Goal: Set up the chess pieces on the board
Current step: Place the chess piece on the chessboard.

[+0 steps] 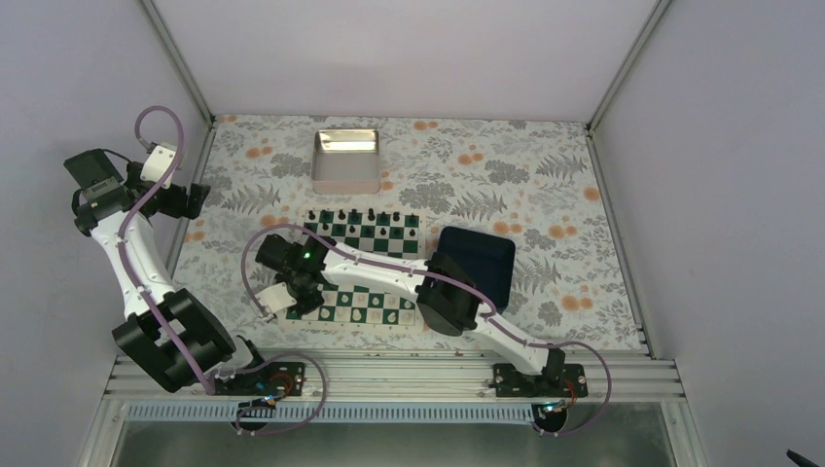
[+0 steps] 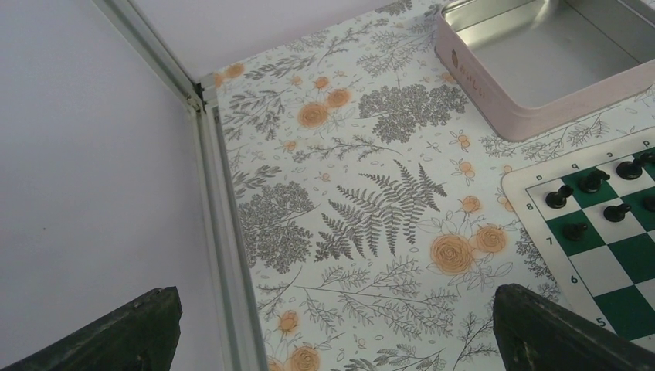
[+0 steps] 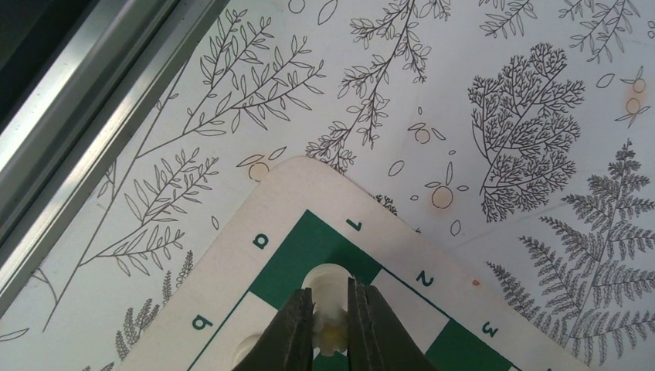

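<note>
The green and white board [image 1: 384, 241] lies mid-table. In the right wrist view my right gripper [image 3: 330, 318] is shut on a cream chess piece [image 3: 327, 284] that stands on the green corner square of the board [image 3: 232, 232], by the printed 1 and a. A second cream piece [image 3: 247, 349] stands on the neighbouring square, half hidden by my finger. More white pieces [image 1: 375, 304] line the near rows. My left gripper [image 1: 199, 199] hangs open and empty over the cloth at the far left, its fingers [image 2: 533, 325] wide apart, beside the board's far corner [image 2: 610, 267].
Black pieces [image 1: 360, 216] line the board's far rows, also seen as black pieces [image 2: 560, 197] in the left wrist view. A shiny metal tin [image 1: 345, 161] stands behind the board. A dark blue tray [image 1: 477, 263] lies to its right. A metal frame rail [image 2: 220, 232] runs along the left wall.
</note>
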Motion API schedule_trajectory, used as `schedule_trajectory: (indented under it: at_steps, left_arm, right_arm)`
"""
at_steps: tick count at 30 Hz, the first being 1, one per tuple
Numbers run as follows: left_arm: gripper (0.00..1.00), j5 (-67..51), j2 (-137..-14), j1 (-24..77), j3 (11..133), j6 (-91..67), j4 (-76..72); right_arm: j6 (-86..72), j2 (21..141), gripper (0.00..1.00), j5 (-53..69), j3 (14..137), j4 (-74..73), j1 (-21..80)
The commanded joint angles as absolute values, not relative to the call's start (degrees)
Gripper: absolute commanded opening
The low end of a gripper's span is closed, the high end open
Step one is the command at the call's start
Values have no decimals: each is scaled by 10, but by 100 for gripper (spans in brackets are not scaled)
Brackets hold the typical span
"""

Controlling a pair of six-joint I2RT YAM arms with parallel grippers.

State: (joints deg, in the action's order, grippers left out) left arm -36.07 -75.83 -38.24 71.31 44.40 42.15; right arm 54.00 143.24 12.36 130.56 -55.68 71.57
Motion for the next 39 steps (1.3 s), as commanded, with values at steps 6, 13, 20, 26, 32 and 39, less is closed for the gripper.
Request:
schedule_trajectory:
  at_steps: [6,13,20,26,32,39]
  left_arm:
    - [100,-390,-755,-388,708,461,428]
    - [100,-396,-758,-390,706,462,429]
    - [100,-405,-759,-390,710,462,436]
    - [100,-407,-757,-390,710,463,438]
    - [100,-417,-757,-390,723,462,451]
    - [100,-433,-756,-390,753,459,473]
  right_arm:
    - [542,1453,13,123,1303,-542,719]
    - [542,1451,16,123,1302,-543,717]
    - [543,1447,21,123,1294,-545,716]
    - [540,1439,22,123,1288,-536,715]
    - [534,1393,26,152,1284,-535,710]
    - [513,1287,47,184,1278,-569,698]
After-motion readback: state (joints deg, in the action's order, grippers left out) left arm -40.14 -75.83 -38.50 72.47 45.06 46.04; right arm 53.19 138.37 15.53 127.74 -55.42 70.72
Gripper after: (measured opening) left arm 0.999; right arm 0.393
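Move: The right hand already holds the white piece over the a1 corner square, whose middle lies straight below and about 3 cm down. From this hand the b1 piece stands about 4 cm to the right, level with it; the a2 pawn is some 4 cm ahead, straight out; and the b2 pawn is about 4 cm ahead and 4 cm to the right. From the idle left hand, a1 is roughly 19 cm back, 22 cm right and 23 cm below. The right hand stays over a1 and eases down about 1 cm in two small steps with its wrist steady, while the nearly shut fingers slowly part and let go of the white piece. Then, with the fingers opening on to some two fifths, it lifts quickly, about 4 cm straight up from its lowest point, clear of the piece and its b1 and a2 neighbours. ##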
